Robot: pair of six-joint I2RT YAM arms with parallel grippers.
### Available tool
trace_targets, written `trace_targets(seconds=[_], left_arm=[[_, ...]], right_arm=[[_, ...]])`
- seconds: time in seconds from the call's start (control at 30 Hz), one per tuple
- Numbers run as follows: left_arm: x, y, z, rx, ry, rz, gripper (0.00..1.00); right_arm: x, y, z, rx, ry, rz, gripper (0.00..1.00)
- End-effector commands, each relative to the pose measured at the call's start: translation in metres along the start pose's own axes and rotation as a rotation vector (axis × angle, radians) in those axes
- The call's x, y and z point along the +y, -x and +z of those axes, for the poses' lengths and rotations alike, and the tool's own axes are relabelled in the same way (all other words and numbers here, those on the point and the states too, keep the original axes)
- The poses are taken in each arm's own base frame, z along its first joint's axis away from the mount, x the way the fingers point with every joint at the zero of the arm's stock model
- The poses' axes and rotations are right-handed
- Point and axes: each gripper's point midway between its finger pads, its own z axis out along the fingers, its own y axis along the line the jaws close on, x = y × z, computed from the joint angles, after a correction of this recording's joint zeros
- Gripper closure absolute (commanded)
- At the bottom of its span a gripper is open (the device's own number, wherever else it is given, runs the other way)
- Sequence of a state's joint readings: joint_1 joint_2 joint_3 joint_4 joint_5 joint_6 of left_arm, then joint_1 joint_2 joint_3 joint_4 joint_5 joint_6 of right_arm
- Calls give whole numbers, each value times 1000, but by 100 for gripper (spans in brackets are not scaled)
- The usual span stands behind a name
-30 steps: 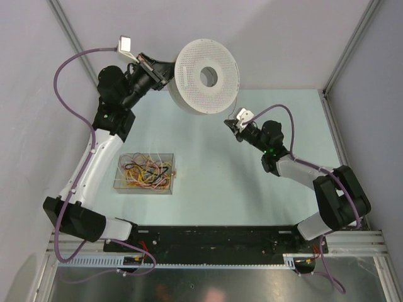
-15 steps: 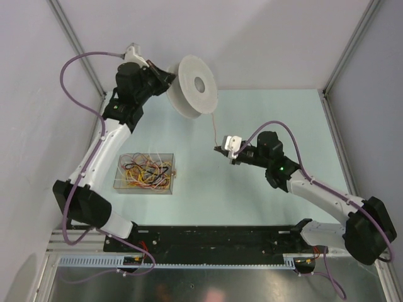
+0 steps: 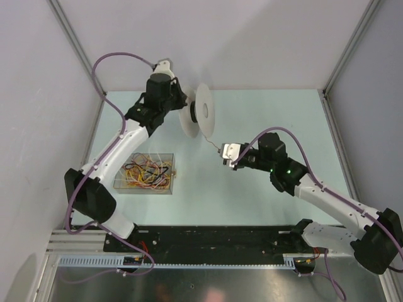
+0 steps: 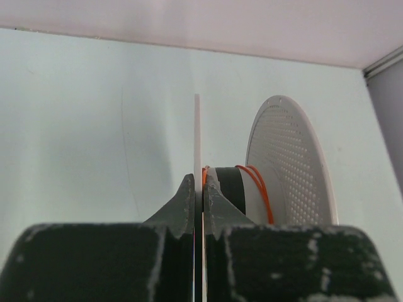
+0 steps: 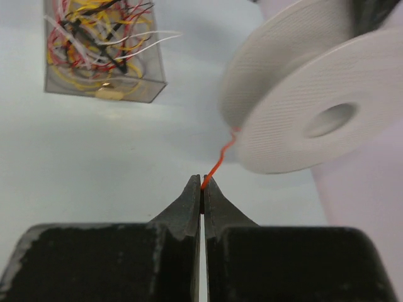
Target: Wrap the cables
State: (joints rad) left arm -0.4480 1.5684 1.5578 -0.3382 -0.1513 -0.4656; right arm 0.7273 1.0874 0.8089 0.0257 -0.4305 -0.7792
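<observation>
A white perforated spool (image 3: 201,114) hangs edge-on above the back of the table. My left gripper (image 3: 185,112) is shut on its thin near flange (image 4: 197,138). In the left wrist view the gripper (image 4: 198,184) pinches that flange, and an orange cable (image 4: 259,189) is wound round the spool's dark core. My right gripper (image 3: 225,155) is shut on the free end of that orange cable (image 5: 218,160), which runs up to the spool (image 5: 315,113). In the right wrist view the fingertips (image 5: 202,182) meet on the wire.
A clear plastic box (image 3: 146,173) holding a tangle of yellow, red, white and black cables (image 5: 101,38) sits on the table's left side, below the left arm. Grey walls and metal frame posts close in the back and both sides.
The left arm has lowered the spool toward the table, turning it from face-on to edge-on. The right gripper has moved nearer and left with the orange cable end.
</observation>
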Motion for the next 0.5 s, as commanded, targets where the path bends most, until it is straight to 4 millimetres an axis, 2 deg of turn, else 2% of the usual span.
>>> trace_targets(seconds=[0.0, 0.23, 0.33, 0.47], left_arm=[[-12, 18, -16, -107, 2, 102, 100], [-22, -11, -19, -64, -9, 206, 100], [-26, -23, -19, -37, -47, 245, 100], [-42, -36, -27, -13, -180, 321, 100]], right_arm=[[-47, 45, -6, -72, -127, -32, 100], [-79, 80, -5, -157, -191, 25, 100], [-94, 86, -4, -174, -208, 72, 100], [-114, 86, -4, -184, -215, 125, 100]])
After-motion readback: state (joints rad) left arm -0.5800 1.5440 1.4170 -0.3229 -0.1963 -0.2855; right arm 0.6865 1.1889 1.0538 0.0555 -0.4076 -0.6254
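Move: The spool, hung by its left flange from the left fingers, has its hub about 4 cm right of that hand, 3 cm below and 1 cm ahead. From the right hand, which already pinches the orange cable's end, the hub lies some 16 cm ahead, 8 cm to the left and 4 cm higher. The box of cables sits about 10 cm back from the left hand, 14 cm to its left and 28 cm below. The spool, still pinched by its flange, is carried down about 5 cm, back and to the right by the left hand, which rolls and turns clockwise a little, bringing it towards the right hand. Meanwhile the right hand, fingers shut on the orange cable, rises some 8 cm and then also eases forward, fingertips tilting up about 10 degrees, taking the cable up past the right flange. ##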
